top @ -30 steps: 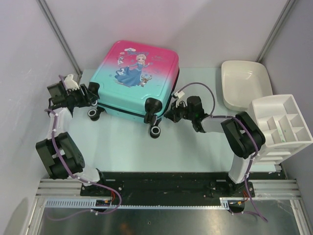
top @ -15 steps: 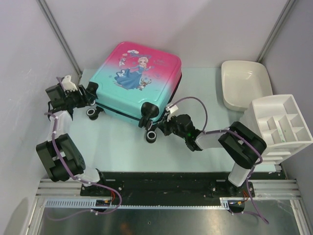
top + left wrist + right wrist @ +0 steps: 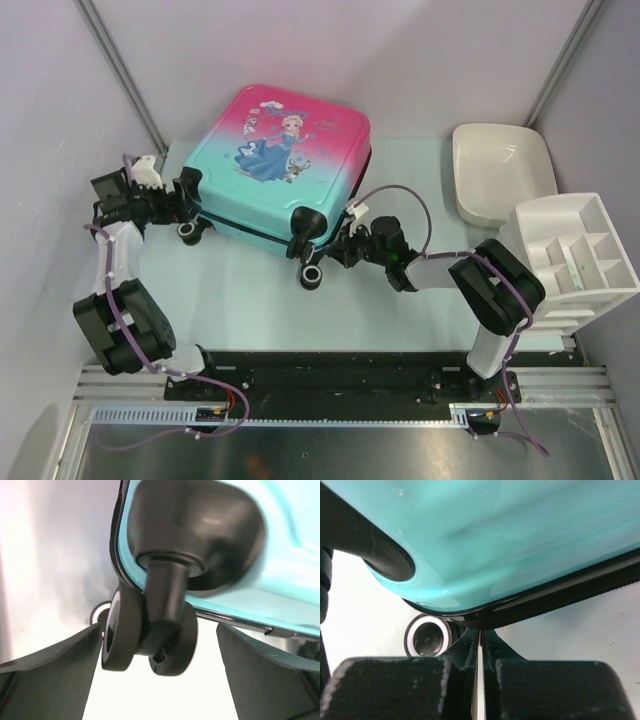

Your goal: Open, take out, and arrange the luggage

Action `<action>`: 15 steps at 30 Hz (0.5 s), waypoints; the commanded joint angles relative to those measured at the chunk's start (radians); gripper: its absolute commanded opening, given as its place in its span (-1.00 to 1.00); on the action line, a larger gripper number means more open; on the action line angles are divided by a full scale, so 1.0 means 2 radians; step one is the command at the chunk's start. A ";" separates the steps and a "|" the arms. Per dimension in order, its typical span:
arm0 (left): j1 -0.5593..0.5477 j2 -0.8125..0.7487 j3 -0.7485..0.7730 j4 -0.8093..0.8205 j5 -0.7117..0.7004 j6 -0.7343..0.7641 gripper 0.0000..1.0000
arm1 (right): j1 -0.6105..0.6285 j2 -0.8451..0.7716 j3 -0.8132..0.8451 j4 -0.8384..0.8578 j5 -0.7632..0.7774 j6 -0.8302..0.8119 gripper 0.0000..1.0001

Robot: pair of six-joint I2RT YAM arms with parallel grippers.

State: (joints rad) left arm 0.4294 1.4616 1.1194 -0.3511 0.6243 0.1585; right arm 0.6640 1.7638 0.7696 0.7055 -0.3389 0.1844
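Observation:
The luggage [image 3: 285, 150], a pink-to-teal hard-shell suitcase with a princess print, lies closed and flat at the back of the table. My left gripper [image 3: 178, 203] is at its near left corner and stands open. In the left wrist view a black twin wheel [image 3: 150, 635] hangs between the spread fingers [image 3: 50, 680] without touching them, under the teal shell [image 3: 280, 570]. My right gripper [image 3: 335, 245] is at the near right corner. It is shut, and its tips [image 3: 480, 636] press up against the black zipper trim [image 3: 560, 597], beside a white-rimmed wheel [image 3: 427, 637].
A white plastic tub [image 3: 500, 175] stands at the back right. A white compartment organiser [image 3: 575, 255] sits on the right edge in front of it. Walls close in on the left, back and right. Another wheel [image 3: 313, 277] rests on the table near the right gripper.
The left gripper has opened and let go of the wheel. The luggage turned slightly, its near right corner swinging forward. The right gripper followed that corner and stayed shut.

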 commanded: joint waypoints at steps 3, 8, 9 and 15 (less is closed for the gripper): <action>-0.021 -0.100 0.035 -0.081 0.081 0.278 1.00 | -0.041 -0.012 0.032 0.031 -0.048 -0.022 -1.00; -0.153 -0.168 -0.056 -0.110 -0.002 0.447 0.99 | -0.054 -0.017 0.032 0.012 -0.071 -0.017 -1.00; -0.181 -0.164 -0.057 -0.110 0.005 0.438 0.99 | -0.054 -0.017 0.031 0.010 -0.073 -0.017 -1.00; -0.292 -0.120 -0.031 -0.106 -0.018 0.426 0.99 | -0.057 -0.034 0.032 -0.022 -0.088 -0.016 -1.00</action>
State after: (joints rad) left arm -0.0437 1.1687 1.0325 -0.5587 0.6353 0.9173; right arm 0.5877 1.7618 0.7868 0.6506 -0.5316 0.1608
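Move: The left hand's open fingers still straddle the luggage's left corner wheels, within about 2 cm. From that hand, the near corner wheels lie about 28 cm right, 9 cm back and 10 cm lower; the luggage's middle is some 21 cm right, 10 cm ahead and 3 cm lower. The right hand's shut tips are at the black edge strip, with those near wheels about 8 cm left and 3 cm back. The left fingers, already wide open, come free of the left corner wheels. The hand rises about 7 cm, then swings fast right and some 6 cm back towards the near corner wheels, sinking again at the end and turning about 50 degrees clockwise as its left side rolls up. The right hand keeps its shut tips at the edge strip, turning slightly counter-clockwise. ##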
